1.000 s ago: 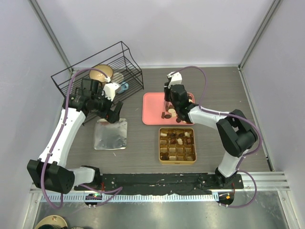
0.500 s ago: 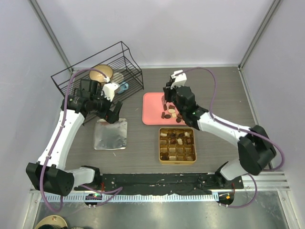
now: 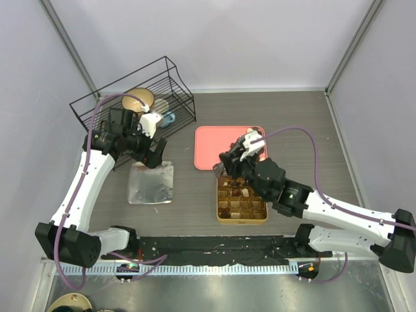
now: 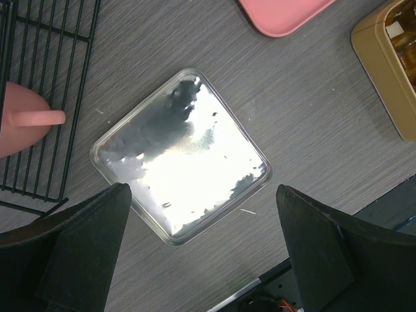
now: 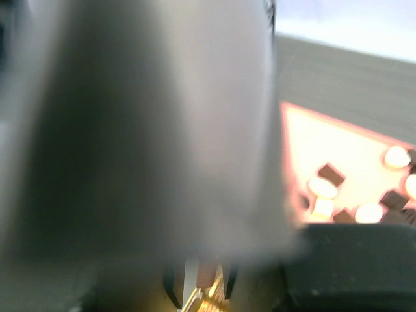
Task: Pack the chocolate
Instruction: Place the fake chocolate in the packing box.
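Note:
My right gripper (image 3: 220,170) hovers over the far left corner of the gold gridded tin (image 3: 219,201). In the blurred right wrist view its jaws (image 5: 205,286) are shut on a small brown chocolate piece (image 5: 207,278). Several chocolates (image 3: 244,192) lie in the tin's cells. More chocolates (image 5: 331,174) lie on the pink tray (image 3: 209,146), mostly hidden by the right arm from above. My left gripper (image 3: 156,156) hangs open and holds nothing, above a shiny square lid (image 4: 179,156).
A black wire basket (image 3: 130,97) stands at the back left with a bowl and a pink item (image 4: 19,120) inside. The shiny lid (image 3: 151,183) lies left of the tin. The tin's corner (image 4: 390,71) and the tray's edge (image 4: 286,13) show in the left wrist view.
The right arm has swung from over the pink tray toward me, carrying a piece to the tin's far left corner. The left arm has stayed put.

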### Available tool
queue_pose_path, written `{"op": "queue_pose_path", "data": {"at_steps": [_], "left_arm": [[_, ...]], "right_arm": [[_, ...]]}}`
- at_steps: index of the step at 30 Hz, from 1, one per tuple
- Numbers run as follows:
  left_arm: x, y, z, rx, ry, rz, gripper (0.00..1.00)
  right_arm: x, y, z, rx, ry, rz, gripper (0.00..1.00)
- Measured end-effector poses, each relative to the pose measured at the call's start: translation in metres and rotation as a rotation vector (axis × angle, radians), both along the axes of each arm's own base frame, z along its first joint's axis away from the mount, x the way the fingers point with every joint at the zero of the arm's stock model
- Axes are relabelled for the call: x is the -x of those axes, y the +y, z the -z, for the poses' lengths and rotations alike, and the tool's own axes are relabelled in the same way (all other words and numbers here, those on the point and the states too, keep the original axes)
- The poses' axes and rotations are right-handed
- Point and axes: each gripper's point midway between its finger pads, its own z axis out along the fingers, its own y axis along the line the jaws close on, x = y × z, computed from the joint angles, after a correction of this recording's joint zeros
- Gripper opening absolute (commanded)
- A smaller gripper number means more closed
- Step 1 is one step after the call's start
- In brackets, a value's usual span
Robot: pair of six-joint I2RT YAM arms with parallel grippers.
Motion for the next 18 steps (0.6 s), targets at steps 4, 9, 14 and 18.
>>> {"op": "queue_pose_path", "data": {"at_steps": [4, 9, 14, 18], "left_arm": [[0.0, 0.0, 0.0, 0.001, 0.001, -0.001, 1.0], [0.0, 0.0, 0.0, 0.002, 0.003, -0.002, 1.0], [0.001, 0.0, 0.0, 0.001, 0.006, -0.003, 1.0], [0.001, 0.0, 0.001, 0.001, 0.007, -0.003, 1.0]], "right_arm": [[0.018, 0.005, 0.022, 0.034, 0.052, -0.034, 0.06], [0.028, 0.004, 0.049, 0.081, 0.099, -0.042, 0.06], [0.03, 0.003, 0.055, 0.095, 0.113, -0.041, 0.12], [0.03, 0.003, 0.057, 0.089, 0.121, -0.039, 0.23]]}}
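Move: The right hand holds the tongs with a brown chocolate in their tips; the packing box's middle lies about 4 cm back, 6 cm to its right and some 24 cm below. The pink tray is about 16 cm ahead and 2 cm right, its remaining chocolates mostly about 15 cm ahead and 10 cm right, also about 25 cm below. From the idle left hand, the box is roughly 32 cm right, 5 cm back and 18 cm below. The right hand lowers the tongs about 5 cm towards the packing box, easing 3 cm back, grip kept. ##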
